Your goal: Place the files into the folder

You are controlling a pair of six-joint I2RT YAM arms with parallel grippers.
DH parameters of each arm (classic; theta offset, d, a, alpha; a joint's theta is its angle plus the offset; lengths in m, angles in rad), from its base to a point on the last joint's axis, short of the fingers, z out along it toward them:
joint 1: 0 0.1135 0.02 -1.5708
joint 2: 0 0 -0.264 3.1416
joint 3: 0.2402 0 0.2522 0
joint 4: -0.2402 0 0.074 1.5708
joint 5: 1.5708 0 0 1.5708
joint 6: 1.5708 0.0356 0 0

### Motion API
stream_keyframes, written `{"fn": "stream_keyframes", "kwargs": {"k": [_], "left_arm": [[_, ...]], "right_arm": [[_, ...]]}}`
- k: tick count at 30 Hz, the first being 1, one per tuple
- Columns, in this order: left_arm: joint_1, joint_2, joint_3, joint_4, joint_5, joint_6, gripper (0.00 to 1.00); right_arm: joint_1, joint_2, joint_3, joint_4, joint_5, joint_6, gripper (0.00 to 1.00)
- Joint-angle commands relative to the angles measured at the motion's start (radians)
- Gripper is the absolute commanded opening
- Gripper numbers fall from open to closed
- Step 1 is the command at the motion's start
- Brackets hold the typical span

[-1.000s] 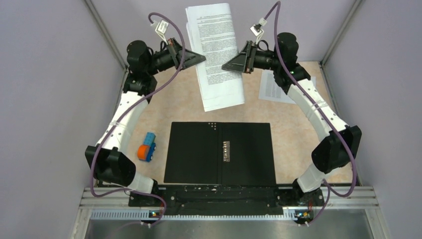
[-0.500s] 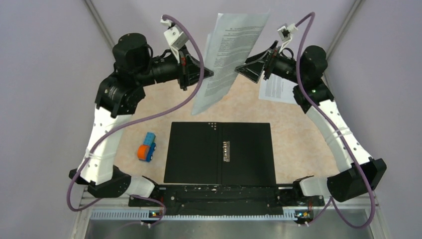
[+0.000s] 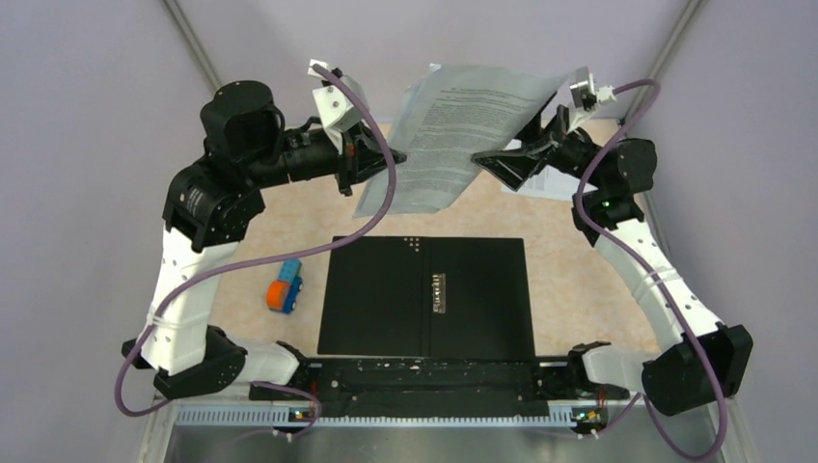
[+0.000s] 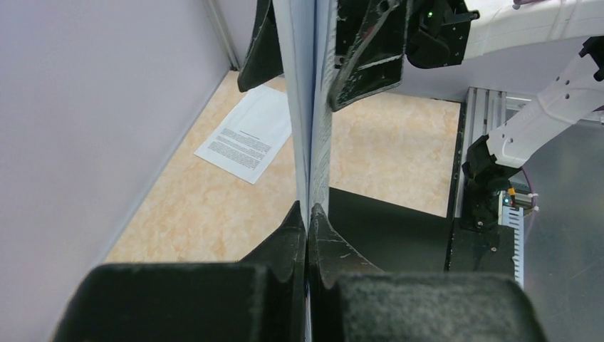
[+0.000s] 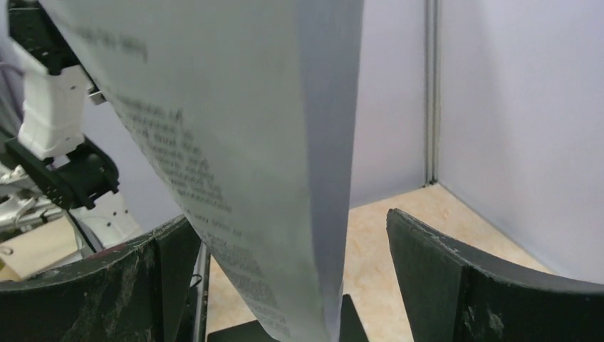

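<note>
A bundle of files [image 3: 463, 121], white sheets with black print, hangs tilted in the air above the far half of the table. My left gripper [image 3: 395, 155] is shut on its left edge; in the left wrist view the files [image 4: 313, 107] run edge-on out of the closed left gripper [image 4: 308, 211]. My right gripper [image 3: 479, 157] is open, one finger on each side of the sheets [image 5: 242, 142] and apart from them. The folder [image 3: 424, 294] lies open and flat on the table, black inside up, metal clip on its spine. One more printed sheet [image 3: 540, 183] lies on the table under the right arm.
A small blue-and-orange block [image 3: 285, 286] sits left of the folder. Grey walls close in the table on the left, right and back. The arm bases and a black rail [image 3: 424, 371] run along the near edge.
Both arms rose, and the files swung up into a steeper tilt. The right gripper was partly open and now stands wide open.
</note>
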Motion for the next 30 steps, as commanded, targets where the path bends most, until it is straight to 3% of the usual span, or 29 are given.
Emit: {"fn": "stream_keyframes", "kwargs": {"k": [1,7,11,16,25,27,30], "left_arm": [[-0.004,-0.052,0.027,0.058,-0.001,0.035,0.0],[-0.003,-0.061,0.028,0.103,-0.026,-0.005,0.0],[0.006,-0.056,0.021,0.161,-0.046,-0.065,0.0],[0.045,-0.03,0.017,0.209,0.003,-0.149,0.0],[0.103,-0.058,-0.16,0.348,0.046,-0.259,0.0],[0.104,-0.073,-0.225,0.387,0.052,-0.266,0.0],[0.104,-0.124,-0.383,0.499,0.015,-0.269,0.0]], "right_arm": [[-0.007,-0.008,0.009,0.318,-0.103,0.125,0.99],[-0.006,0.046,0.035,0.595,-0.155,0.334,0.99],[-0.004,0.062,0.048,0.662,-0.155,0.401,0.96],[0.009,0.057,0.044,0.654,-0.145,0.404,0.76],[0.018,-0.02,0.02,0.265,-0.039,0.194,0.26],[0.022,-0.049,0.027,0.095,0.011,0.102,0.16],[0.059,-0.097,0.069,-0.281,0.195,-0.17,0.02]]}}
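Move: The left fingers already hold the files; the stack's middle lies about 9 cm to their right and 2 cm ahead. From the wide-open right hand it is some 8 cm to the left, level front to back, at about hand height. The open folder lies roughly 44 cm below that hand, about 8 cm back and 13 cm left; the single sheet, just as low, is some 28 cm ahead and 23 cm right. Back about 6 cm and up 3 cm, the right hand slips along the files' free side, turning some 15 degrees counter-clockwise, then shuts its fingers from wide open to pinch the stack while easing forward again. The left hand keeps its grip, rises a little, then sinks back and pushes forward, rolling slightly. ##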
